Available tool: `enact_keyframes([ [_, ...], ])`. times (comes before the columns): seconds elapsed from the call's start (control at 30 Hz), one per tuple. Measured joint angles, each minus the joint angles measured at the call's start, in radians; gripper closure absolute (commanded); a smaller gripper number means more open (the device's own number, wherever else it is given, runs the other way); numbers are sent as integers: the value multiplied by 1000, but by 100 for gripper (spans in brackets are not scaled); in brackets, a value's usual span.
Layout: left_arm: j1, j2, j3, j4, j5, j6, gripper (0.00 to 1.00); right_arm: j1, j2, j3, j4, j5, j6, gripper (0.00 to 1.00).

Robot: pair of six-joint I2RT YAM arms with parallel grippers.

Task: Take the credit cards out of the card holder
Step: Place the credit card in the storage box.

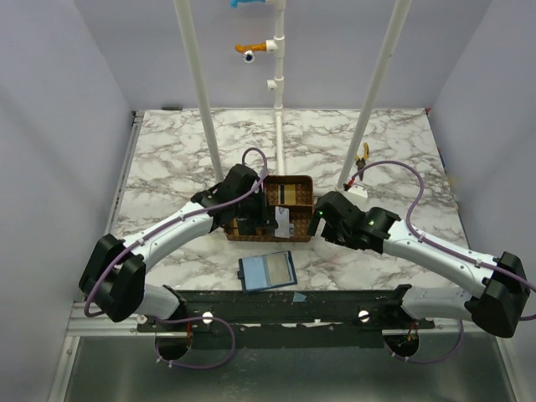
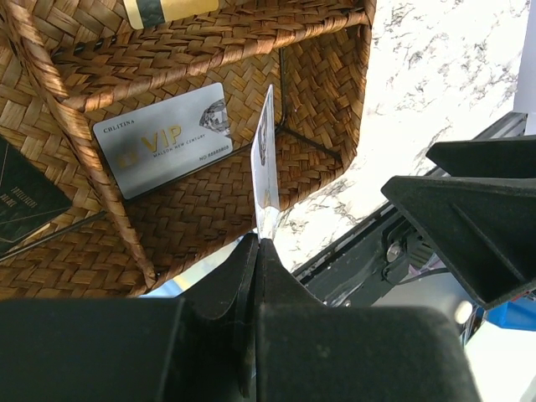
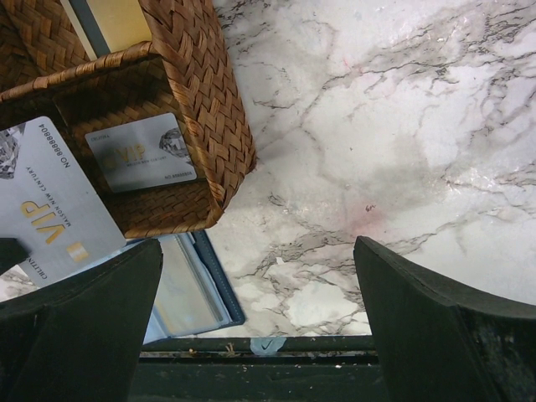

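Note:
The navy card holder (image 1: pixel 268 270) lies open on the marble in front of the wicker tray (image 1: pixel 243 235), its pale pockets facing up; it also shows in the right wrist view (image 3: pixel 191 289). My left gripper (image 2: pixel 258 243) is shut on a silver VIP credit card (image 2: pixel 266 159), which it holds on edge over the tray's near right compartment (image 1: pixel 283 220). A second silver VIP card (image 2: pixel 163 138) lies flat in that compartment. Gold (image 2: pixel 167 8) and dark (image 2: pixel 21 197) cards rest in other compartments. My right gripper (image 3: pixel 260 251) hangs open over bare marble just right of the tray, holding nothing.
The tray's woven walls (image 3: pixel 201 92) stand between the two grippers. White frame poles (image 1: pixel 201 92) rise behind the tray. A dark rail (image 1: pixel 293 306) runs along the table's near edge, with a small blue tag (image 3: pixel 272 344) on it.

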Motion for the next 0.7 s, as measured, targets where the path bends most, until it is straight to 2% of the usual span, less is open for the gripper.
enact_keyframes([
  [0.07,0,9,7,1,2,0,83,-2,0,0,0,0,0,0],
  [0.23,0,16,14,5,3,1,60,-4,-5,0,0,-1,0,0],
  [0.33,4,16,14,6,3,5,57,-4,-5,0,0,-8,-2,0],
  [0.7,5,-51,14,-11,2,13,57,-4,0,0,9,-31,-10,2],
])
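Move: The left hand holds a silver credit card by its edge over the box's near right-hand compartment, whose middle is about 5 cm to the right, 1 cm back and 8 cm below. The silver VIP card already there lies 2 cm right and 2 cm back. A gold card lies some 9 cm ahead and 5 cm right, a black card 8 cm left and 1 cm back. From the right hand, that compartment is roughly 12 cm left and 2 cm ahead. The left fingers let go of the silver card above the near right-hand compartment, parting from shut to a bit under half open while the hand practically stands still. Then, empty, the hand starts straight up away from the box, climbing about 2 cm with hardly any tilt. ##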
